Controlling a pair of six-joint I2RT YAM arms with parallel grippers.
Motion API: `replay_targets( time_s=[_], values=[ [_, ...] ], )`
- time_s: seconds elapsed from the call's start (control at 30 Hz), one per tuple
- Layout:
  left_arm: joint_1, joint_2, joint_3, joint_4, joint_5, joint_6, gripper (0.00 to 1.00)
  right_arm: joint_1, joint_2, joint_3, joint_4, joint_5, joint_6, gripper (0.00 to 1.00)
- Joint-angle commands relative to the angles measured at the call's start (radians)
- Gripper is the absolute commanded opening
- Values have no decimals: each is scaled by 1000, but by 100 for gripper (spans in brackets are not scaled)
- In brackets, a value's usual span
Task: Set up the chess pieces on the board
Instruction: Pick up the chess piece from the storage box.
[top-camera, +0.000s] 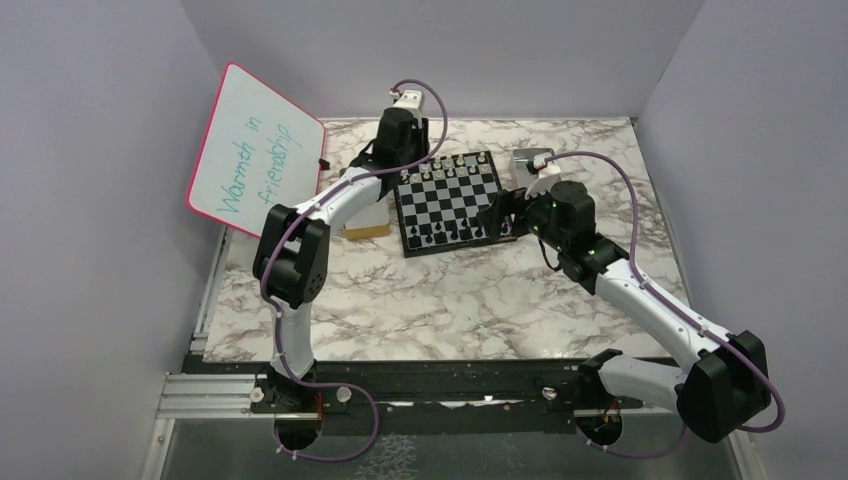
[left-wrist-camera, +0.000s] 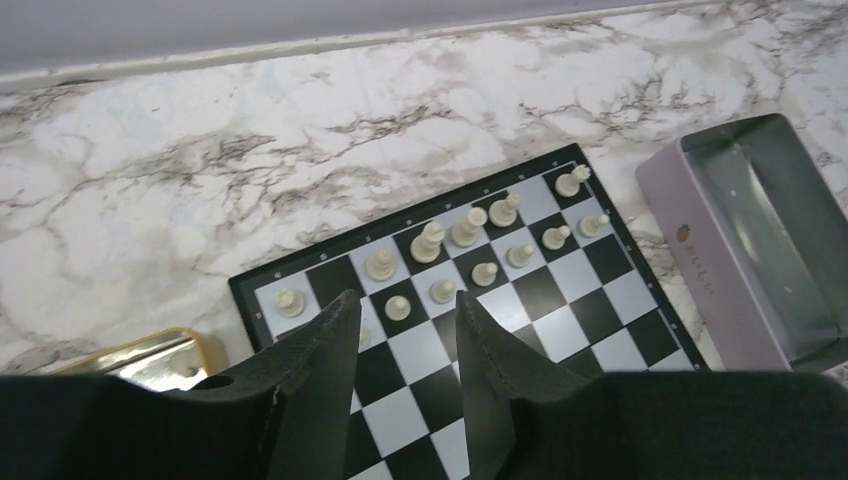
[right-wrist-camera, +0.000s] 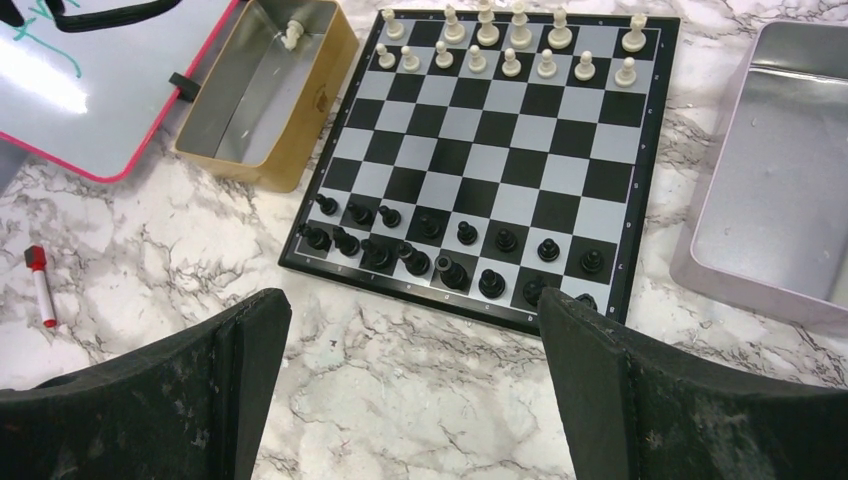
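Note:
The board (right-wrist-camera: 500, 130) lies on the marble table. White chess pieces (right-wrist-camera: 510, 62) fill its two far rows except for two gaps in the farthest, and black ones (right-wrist-camera: 415, 260) its two near rows. One white piece (right-wrist-camera: 293, 35) stands inside the gold tin (right-wrist-camera: 250, 100). My left gripper (left-wrist-camera: 405, 310) hovers open over the board's (left-wrist-camera: 590, 300) white end, nothing between its fingers; white pieces (left-wrist-camera: 428, 243) stand just beyond the tips, and one pawn is half hidden behind the left finger (left-wrist-camera: 335, 330). My right gripper (right-wrist-camera: 410, 310) is wide open and empty above bare table, just short of the black side.
An open silver tin with pink walls (right-wrist-camera: 780, 200) lies right of the board. A red-framed whiteboard (top-camera: 255, 150) leans at the left beside the gold tin (top-camera: 368, 222). A red marker (right-wrist-camera: 40, 285) lies on the table near the whiteboard.

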Motion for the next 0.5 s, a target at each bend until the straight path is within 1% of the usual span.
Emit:
replay_targets(
  time_s=[0.0, 0.17, 0.3, 0.47],
  values=[
    [64, -66, -68, -75, -35, 11, 41, -1, -8, 14, 24, -23, 11, 100],
    [138, -113, -135, -107, -58, 13, 39, -2, -13, 9, 24, -32, 12, 100],
    [185, -135, -178, -135, -114, 22, 38, -1, -18, 7, 24, -32, 12, 100],
    [218, -119, -197, -153, -154, 57, 38, -2, -21, 5, 26, -33, 12, 100]
  ],
)
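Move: In the far end of the storage box, the left of two lying white knights is about 18 cm to the left hand's left, level with it in reach and 14 cm below. The other knight lies 6 cm to the right of it; the white corner rook stands 6 cm to the hand's left and the nearest bishop 2 cm ahead, 1 cm right, both 13 cm down. From the right hand the left knight is some 37 cm left, 20 cm ahead. Sweeping left off the board's far edge with nothing in its fingers, the left hand crosses over the corner rook to the far end of the storage box, about 15 cm, sinking some 6 cm on the way towards the left knight. The wrist turns roughly 15 degrees counter-clockwise and tips the fingers further down; they stay partly open and touch nothing. ##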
